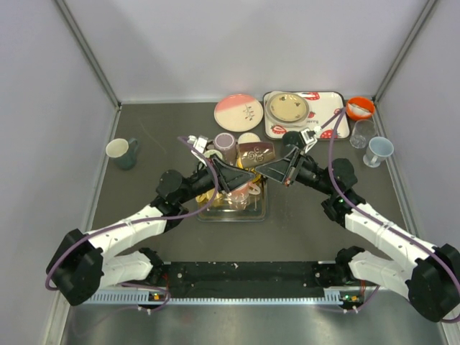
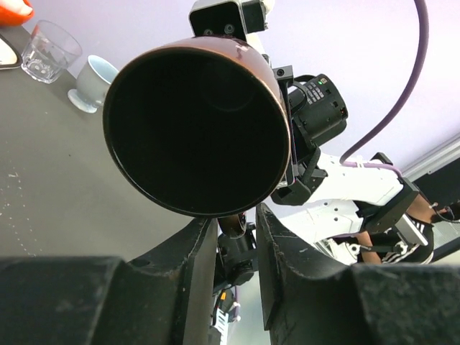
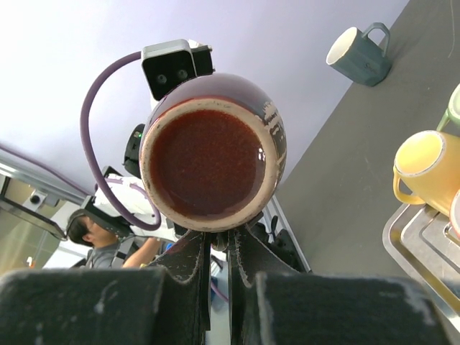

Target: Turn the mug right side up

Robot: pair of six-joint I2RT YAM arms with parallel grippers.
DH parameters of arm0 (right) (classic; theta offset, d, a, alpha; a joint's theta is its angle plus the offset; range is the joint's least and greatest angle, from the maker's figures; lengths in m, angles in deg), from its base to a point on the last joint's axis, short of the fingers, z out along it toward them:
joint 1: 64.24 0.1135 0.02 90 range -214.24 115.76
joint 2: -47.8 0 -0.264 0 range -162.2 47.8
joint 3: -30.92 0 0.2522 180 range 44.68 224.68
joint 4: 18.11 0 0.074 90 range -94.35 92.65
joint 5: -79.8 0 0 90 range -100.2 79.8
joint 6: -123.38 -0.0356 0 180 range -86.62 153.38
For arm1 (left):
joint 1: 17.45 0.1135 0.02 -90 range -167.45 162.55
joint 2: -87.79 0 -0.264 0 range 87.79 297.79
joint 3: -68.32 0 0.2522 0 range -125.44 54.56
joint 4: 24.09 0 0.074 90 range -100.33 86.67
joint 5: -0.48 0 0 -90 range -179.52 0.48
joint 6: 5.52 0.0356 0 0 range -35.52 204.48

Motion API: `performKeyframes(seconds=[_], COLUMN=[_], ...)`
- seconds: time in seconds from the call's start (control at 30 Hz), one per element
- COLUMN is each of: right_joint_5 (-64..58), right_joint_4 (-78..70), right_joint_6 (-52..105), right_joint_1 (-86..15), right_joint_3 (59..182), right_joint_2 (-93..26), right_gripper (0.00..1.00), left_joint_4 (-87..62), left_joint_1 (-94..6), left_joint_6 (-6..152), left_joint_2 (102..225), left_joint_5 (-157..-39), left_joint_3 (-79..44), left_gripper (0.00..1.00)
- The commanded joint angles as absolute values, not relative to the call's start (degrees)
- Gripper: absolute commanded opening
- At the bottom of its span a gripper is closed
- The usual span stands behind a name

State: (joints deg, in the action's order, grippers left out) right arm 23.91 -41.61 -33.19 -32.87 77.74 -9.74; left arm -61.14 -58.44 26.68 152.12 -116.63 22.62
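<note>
A dark maroon mug (image 1: 256,152) hangs on its side in the air above the metal tray (image 1: 208,215). Its open mouth (image 2: 198,115) faces the left wrist camera, and its glazed base (image 3: 208,162) faces the right wrist camera. My right gripper (image 3: 228,241) is shut on the mug's handle from below, reaching in from the right (image 1: 277,169). My left gripper (image 2: 236,215) comes from the other side (image 1: 241,171). Its fingers straddle the same handle (image 2: 237,228), with a narrow gap still showing on one side.
The metal tray holds a yellow mug (image 3: 424,169) and other cups. A teal mug (image 1: 122,152) stands at the left. At the back are a pink plate (image 1: 238,111), a strawberry tray (image 1: 316,126), an orange bowl (image 1: 360,108), a glass (image 1: 361,134) and a pale blue cup (image 1: 378,151).
</note>
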Motion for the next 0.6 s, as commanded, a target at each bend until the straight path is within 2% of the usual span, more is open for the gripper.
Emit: performKeyframes(seconds=[0.0,0.17,0.4,0.43,0.53,0.57], right_joint_5=[24.34,23.81,23.11,23.11,22.85,22.85], right_joint_4=[-43.64,-41.71,-39.69,-39.51,-38.46,-38.28], right_joint_6=[-30.78,-28.85,-26.74,-26.30,-25.43,-25.42], right_joint_1=[-32.43,-31.64,-29.96,-29.53,-29.09,-29.17], right_joint_3=[78.25,77.99,77.46,77.46,77.11,76.85], right_joint_2=[-9.07,-8.72,-8.37,-8.28,-7.75,-7.58], right_gripper=[0.00,0.00,0.00,0.00,0.00,0.00], left_joint_4=[-65.88,-66.93,-67.37,-67.55,-68.43,-68.34], left_joint_1=[-58.93,-58.93,-58.93,-58.93,-58.85,-58.85], left_joint_6=[24.80,23.48,22.69,22.69,22.34,22.16], left_joint_2=[152.30,151.60,151.95,152.21,152.12,151.95], left_joint_5=[-114.40,-110.63,-109.39,-109.30,-108.16,-107.63], left_joint_3=[20.19,21.07,20.64,20.64,21.34,21.95], left_gripper=[0.31,0.27,0.29,0.27,0.02,0.00])
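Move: The brown mug hangs on its side, opening to the left, its handle already in the right hand's fingers. That handle lies about 1 cm ahead and 1 cm right of the left hand. The mug's body is some 5 cm ahead, 2 cm right and 3 cm above the left hand. Roughly 25 cm below, the yellow mug stands about 15 cm ahead and 1 cm right of it, the coral mug 9 cm ahead and 2 cm left. The brown mug's handle is taken by a second hand: the left gripper, already around the handle and about a third open, eases forward roughly 1 cm, turning slightly, then closes late to nearly shut and pinches the handle. The right hand keeps its grip almost in place, turning only about 5 degrees. ##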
